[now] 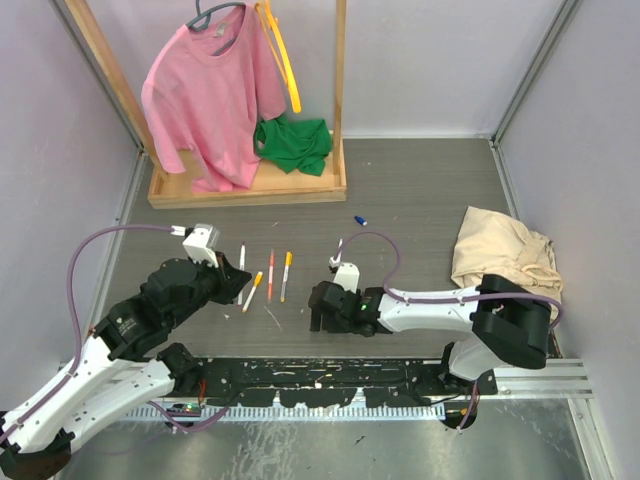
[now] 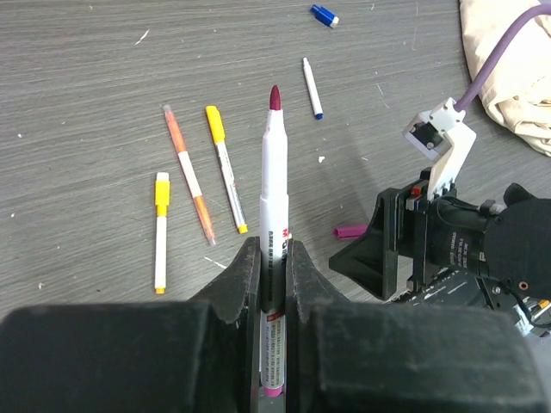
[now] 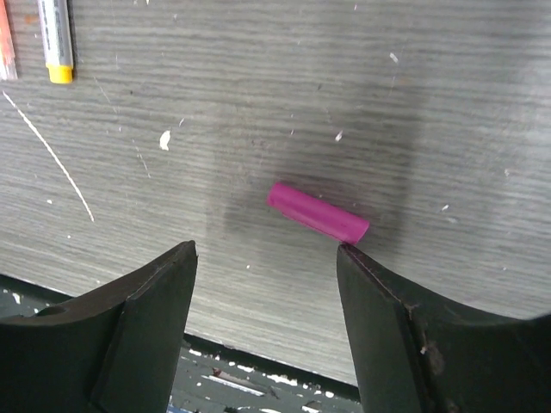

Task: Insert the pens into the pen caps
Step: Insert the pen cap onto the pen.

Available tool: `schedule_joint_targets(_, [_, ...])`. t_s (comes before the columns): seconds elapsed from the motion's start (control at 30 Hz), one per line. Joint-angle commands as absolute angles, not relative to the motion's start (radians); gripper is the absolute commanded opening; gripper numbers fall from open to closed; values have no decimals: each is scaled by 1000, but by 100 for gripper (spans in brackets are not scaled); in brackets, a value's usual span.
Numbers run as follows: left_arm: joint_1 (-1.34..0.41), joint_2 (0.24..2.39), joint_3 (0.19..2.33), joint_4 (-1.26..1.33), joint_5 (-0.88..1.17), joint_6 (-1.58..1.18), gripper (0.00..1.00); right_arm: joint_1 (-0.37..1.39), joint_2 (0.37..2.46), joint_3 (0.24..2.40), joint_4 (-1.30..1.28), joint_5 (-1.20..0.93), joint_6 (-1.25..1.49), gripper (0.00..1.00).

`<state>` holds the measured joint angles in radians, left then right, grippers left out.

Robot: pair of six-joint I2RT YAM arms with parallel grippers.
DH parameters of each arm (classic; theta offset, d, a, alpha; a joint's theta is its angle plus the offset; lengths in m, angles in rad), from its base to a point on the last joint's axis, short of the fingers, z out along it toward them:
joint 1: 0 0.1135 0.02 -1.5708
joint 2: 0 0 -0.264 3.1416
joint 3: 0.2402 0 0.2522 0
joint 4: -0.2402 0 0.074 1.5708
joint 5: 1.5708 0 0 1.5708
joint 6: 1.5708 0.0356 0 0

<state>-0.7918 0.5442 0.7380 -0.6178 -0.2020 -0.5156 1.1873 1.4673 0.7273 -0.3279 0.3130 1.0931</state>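
My left gripper (image 2: 274, 251) is shut on a white pen (image 2: 274, 172), whose magenta tip points away from the wrist. Its magenta rear end shows between the jaws. My right gripper (image 3: 267, 249) stands open just above the table, and a magenta pen cap (image 3: 317, 212) lies flat just ahead of its right fingertip. That cap (image 2: 350, 231) also shows beside the right gripper in the left wrist view. On the table lie a yellow pen (image 2: 161, 232), an orange pen (image 2: 189, 176), a yellow-capped pen (image 2: 225, 168) and a blue-tipped pen (image 2: 312, 88). A blue cap (image 2: 325, 15) lies farther off.
A wooden rack (image 1: 250, 185) at the back holds a pink shirt (image 1: 210, 95) and a green cloth (image 1: 293, 143). A beige cloth (image 1: 505, 255) lies at the right. The arms' black mounting rail (image 1: 330, 378) runs along the near edge.
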Motion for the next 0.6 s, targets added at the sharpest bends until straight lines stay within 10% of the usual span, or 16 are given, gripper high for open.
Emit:
schedule_joint_targets(0.0, [-790, 554, 747, -547, -198, -516, 0, 1148, 1492, 745, -344, 342, 1047, 72])
schedule_joint_targets(0.57, [-789, 552, 742, -554, -210, -512, 0, 1022, 1595, 862, -348, 247, 834, 70])
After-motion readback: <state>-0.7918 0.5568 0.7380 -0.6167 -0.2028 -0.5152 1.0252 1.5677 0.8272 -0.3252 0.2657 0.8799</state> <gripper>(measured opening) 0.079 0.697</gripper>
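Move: The magenta cap lies on the table about 4 cm ahead of my right hand and 2 cm to its right, barely 1 cm lower. From the cap, the yellow-capped pen is some 10 cm farther out and 13 cm left, the orange pen about 4 cm left of that one, and the blue-ended pen roughly 17 cm straight out. From my left hand the cap is about 21 cm right, 2 cm back and 20 cm down. Staying level and low, I sweep my right hand about 5 cm forward, drifting a centimetre right on the way, to bring my open fingers over the magenta cap. They stay spread, with the wrist nearly unturned, and the right fingertip, close to the cap's right end at the start, seems to nudge it. My left hand keeps its grip on the uncapped magenta pen. ##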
